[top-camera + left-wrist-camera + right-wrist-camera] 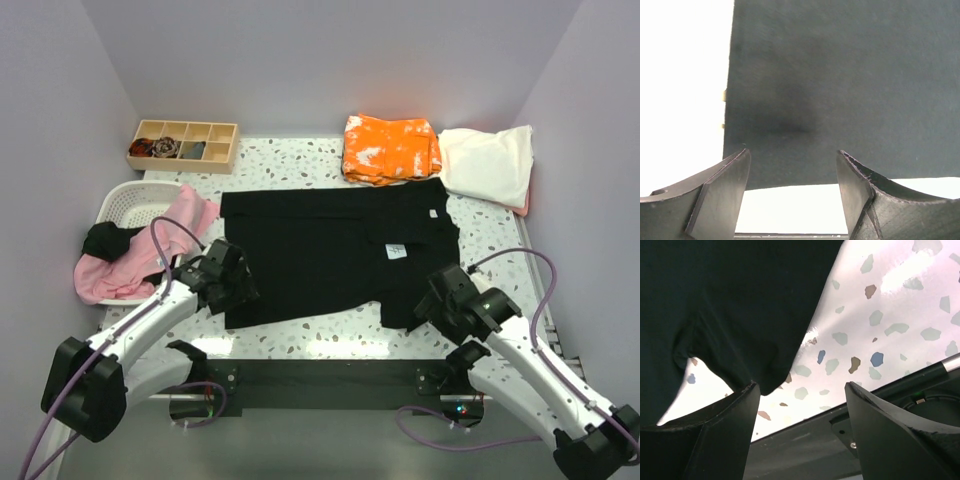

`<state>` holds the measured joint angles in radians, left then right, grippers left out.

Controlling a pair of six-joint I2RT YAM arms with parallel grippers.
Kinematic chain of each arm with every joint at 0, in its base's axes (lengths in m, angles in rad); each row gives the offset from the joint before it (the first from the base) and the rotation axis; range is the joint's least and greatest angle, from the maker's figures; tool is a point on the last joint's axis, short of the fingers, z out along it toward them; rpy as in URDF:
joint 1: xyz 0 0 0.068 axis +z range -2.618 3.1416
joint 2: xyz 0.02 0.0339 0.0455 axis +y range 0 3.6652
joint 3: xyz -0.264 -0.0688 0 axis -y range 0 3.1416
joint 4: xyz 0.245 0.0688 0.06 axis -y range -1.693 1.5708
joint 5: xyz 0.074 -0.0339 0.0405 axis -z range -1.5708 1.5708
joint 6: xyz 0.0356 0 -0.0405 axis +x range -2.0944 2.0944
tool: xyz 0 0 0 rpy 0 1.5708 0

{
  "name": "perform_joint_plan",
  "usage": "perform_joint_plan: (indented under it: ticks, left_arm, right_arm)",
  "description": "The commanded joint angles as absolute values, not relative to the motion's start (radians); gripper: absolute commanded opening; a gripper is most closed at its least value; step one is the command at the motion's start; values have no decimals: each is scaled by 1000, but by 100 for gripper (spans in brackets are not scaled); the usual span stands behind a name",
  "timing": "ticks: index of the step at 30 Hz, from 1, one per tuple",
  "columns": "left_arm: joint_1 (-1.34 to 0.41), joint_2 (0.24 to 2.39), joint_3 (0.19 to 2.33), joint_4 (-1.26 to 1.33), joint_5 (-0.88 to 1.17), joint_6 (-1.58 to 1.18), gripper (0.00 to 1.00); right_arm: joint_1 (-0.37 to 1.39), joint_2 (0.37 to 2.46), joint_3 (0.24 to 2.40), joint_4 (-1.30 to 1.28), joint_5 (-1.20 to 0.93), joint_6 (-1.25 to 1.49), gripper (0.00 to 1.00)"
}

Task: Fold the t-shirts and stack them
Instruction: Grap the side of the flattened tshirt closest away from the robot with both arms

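Note:
A large black t-shirt (330, 250) with a small white label (397, 250) lies spread flat on the speckled table. My left gripper (240, 290) hovers open over its near-left corner; in the left wrist view the black t-shirt (840, 85) fills the space past the left gripper (792, 175), with bare table between the fingers. My right gripper (428, 303) stands open by the near-right corner, where a fold of the black t-shirt (730, 315) reaches the left finger of the right gripper (802, 405). A folded orange, white-blotched shirt (390, 148) and a cream shirt (490, 165) lie at the back right.
A white slotted basket (125, 205) at the left holds a pink shirt (150, 255) draped over its rim and a dark garment (105, 240). A wooden compartment tray (185, 143) sits at the back left. A dark rail (815, 440) runs along the table's near edge.

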<state>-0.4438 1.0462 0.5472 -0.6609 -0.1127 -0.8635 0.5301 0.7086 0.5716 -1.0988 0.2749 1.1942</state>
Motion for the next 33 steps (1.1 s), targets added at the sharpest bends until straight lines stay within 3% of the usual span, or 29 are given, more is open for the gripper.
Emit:
perform_joint_plan:
  ticks: [1,9,25,33]
  left_arm:
    - [-399,1060,603,-709,-130,-881,73]
    - [-382,1103,580,-715,-86,-908,71]
    - [-382,893,509,-844,-144,-1101,71]
    - [-382,1006,417,-733,-80,-1106,68]
  right_arm:
    - [534,686,528,-1105,345,1284,72]
    - [532,774,477,-896,325,1232,72]
    - [511,755,439,-857,334,1177,73]
    - [506,739,445,-876,350,1167,73]
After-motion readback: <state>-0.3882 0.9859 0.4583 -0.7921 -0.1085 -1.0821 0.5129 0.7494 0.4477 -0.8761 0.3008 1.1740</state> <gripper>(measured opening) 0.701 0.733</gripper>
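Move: The T-shirt's near left corner lies about 5 cm back and 3 cm left of the left hand, some 4 cm lower; the laundry basket is some 14 cm ahead and 21 cm left. For the right hand, the near tip of the sleeve is about 6 cm left, 1 cm back and 6 cm below. From this hand, the armpit notch is roughly 3 cm ahead and 13 cm left, the white label 15 cm ahead and 9 cm left. Towards the near left corner of the black T-shirt, the left hand draws back about 4 cm and a little left, dipping some 2 cm, mostly at the very end, while turning roughly 15 degrees counter-clockwise. The right hand sinks about 3 cm and eases 2 cm forward by the sleeve's outer edge. Both grippers stay open; contact with the cloth can't be made out. ##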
